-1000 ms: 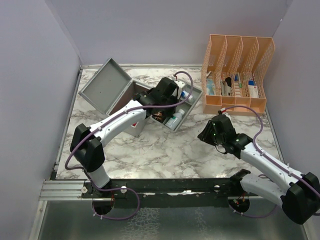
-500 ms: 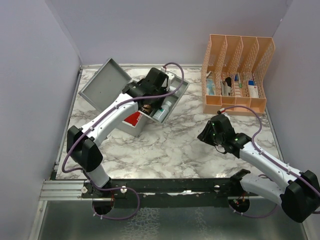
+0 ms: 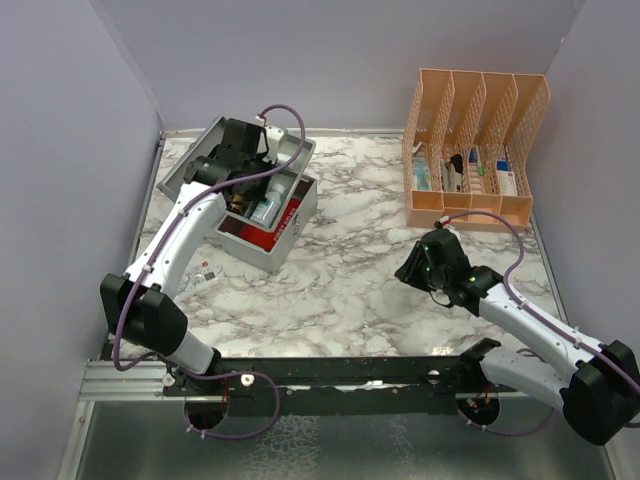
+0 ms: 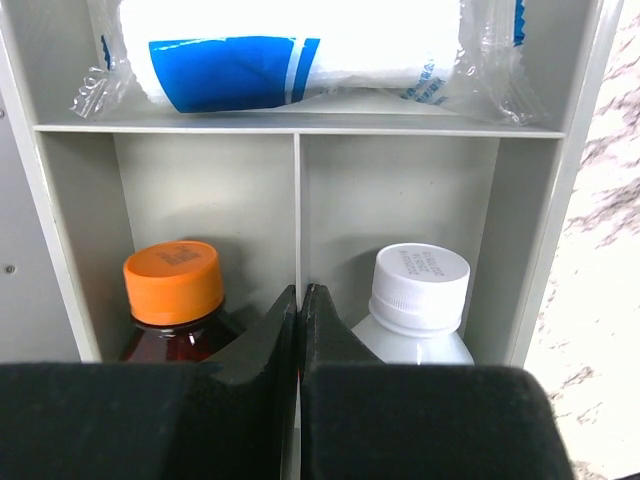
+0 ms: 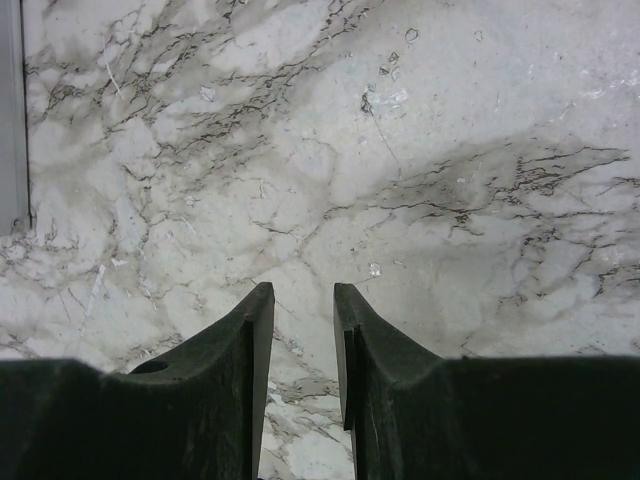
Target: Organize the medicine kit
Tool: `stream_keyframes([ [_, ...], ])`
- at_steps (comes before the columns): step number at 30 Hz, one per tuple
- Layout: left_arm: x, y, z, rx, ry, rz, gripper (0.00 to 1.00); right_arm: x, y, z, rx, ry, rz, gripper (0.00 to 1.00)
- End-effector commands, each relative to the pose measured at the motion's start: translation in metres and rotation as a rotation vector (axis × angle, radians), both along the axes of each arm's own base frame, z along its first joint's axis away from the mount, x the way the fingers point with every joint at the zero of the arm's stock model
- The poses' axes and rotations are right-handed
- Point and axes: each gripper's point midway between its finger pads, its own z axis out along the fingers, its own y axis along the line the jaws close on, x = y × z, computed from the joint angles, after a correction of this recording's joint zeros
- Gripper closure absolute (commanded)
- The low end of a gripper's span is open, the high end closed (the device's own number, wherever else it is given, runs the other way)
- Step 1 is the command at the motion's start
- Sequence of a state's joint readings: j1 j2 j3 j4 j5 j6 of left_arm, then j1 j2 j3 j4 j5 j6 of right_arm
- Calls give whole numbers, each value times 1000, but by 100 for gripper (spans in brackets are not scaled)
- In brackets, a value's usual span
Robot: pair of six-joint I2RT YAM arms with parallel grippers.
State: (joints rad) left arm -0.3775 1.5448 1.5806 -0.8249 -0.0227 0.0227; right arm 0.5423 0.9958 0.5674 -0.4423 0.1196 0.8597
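The medicine kit (image 3: 298, 218), a grey metal case, stands open at the back left with its lid (image 3: 200, 165) leaning back. A red pouch (image 3: 262, 238) lies inside it. My left gripper (image 3: 258, 190) holds the grey divided inner tray (image 3: 293, 160) over the case. In the left wrist view this gripper (image 4: 300, 296) is shut on the tray's thin middle divider (image 4: 297, 200). An orange-capped brown bottle (image 4: 173, 283) sits to its left, a white bottle (image 4: 421, 291) to its right and a bagged gauze roll (image 4: 300, 50) beyond. My right gripper (image 3: 415, 270) (image 5: 303, 296) hangs open over bare marble.
A peach slotted organizer (image 3: 475, 150) with boxes and packets stands at the back right. A small packet (image 3: 202, 277) lies on the marble left of the case. Purple walls close the table at the left, back and right.
My left arm has swung the tray with its bottles leftward, from the table's middle to over the open case. The right arm has not moved.
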Motion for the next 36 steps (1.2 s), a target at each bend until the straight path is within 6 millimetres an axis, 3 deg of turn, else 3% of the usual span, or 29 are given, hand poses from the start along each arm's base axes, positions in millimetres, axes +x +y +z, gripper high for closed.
stream_keyframes([
  [1,-1,9,9,-4,-64,-113,100,7,4,9,3,-36,13,69],
  [8,-1,14,-5,22,-40,-175,100,7,1,9,-24,-38,25,70],
  [14,3,22,-9,37,-37,-110,100,2,5,11,-1,-50,62,69],
  [26,13,29,-51,111,46,-105,100,3,3,14,-4,-77,66,69],
  [36,18,33,-63,129,83,-92,100,3,6,8,2,-68,72,69],
])
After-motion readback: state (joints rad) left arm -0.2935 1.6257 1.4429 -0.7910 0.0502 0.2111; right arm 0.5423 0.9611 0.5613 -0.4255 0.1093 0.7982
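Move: The left hand holds the grey tray by its centre divider. The grey box's middle lies some 3 cm to this hand's left, level with it in reach, and about 14 cm below. The red first aid kit inside is at nearly the same spot, roughly 15 cm down. The open lid lies about 7 cm ahead, 16 cm left and 10 cm lower. From the idle right hand the box is roughly 14 cm ahead, 33 cm left and 2 cm lower. Still pinching the divider of the loaded tray with shut fingers, the left hand carries it down about 8 cm into the mouth of the grey box, over the red kit. It shifts some 3 cm left while dipping the first 3 cm, checks there, then lowers the rest, tipping the fingers about 10 degrees more downward. ##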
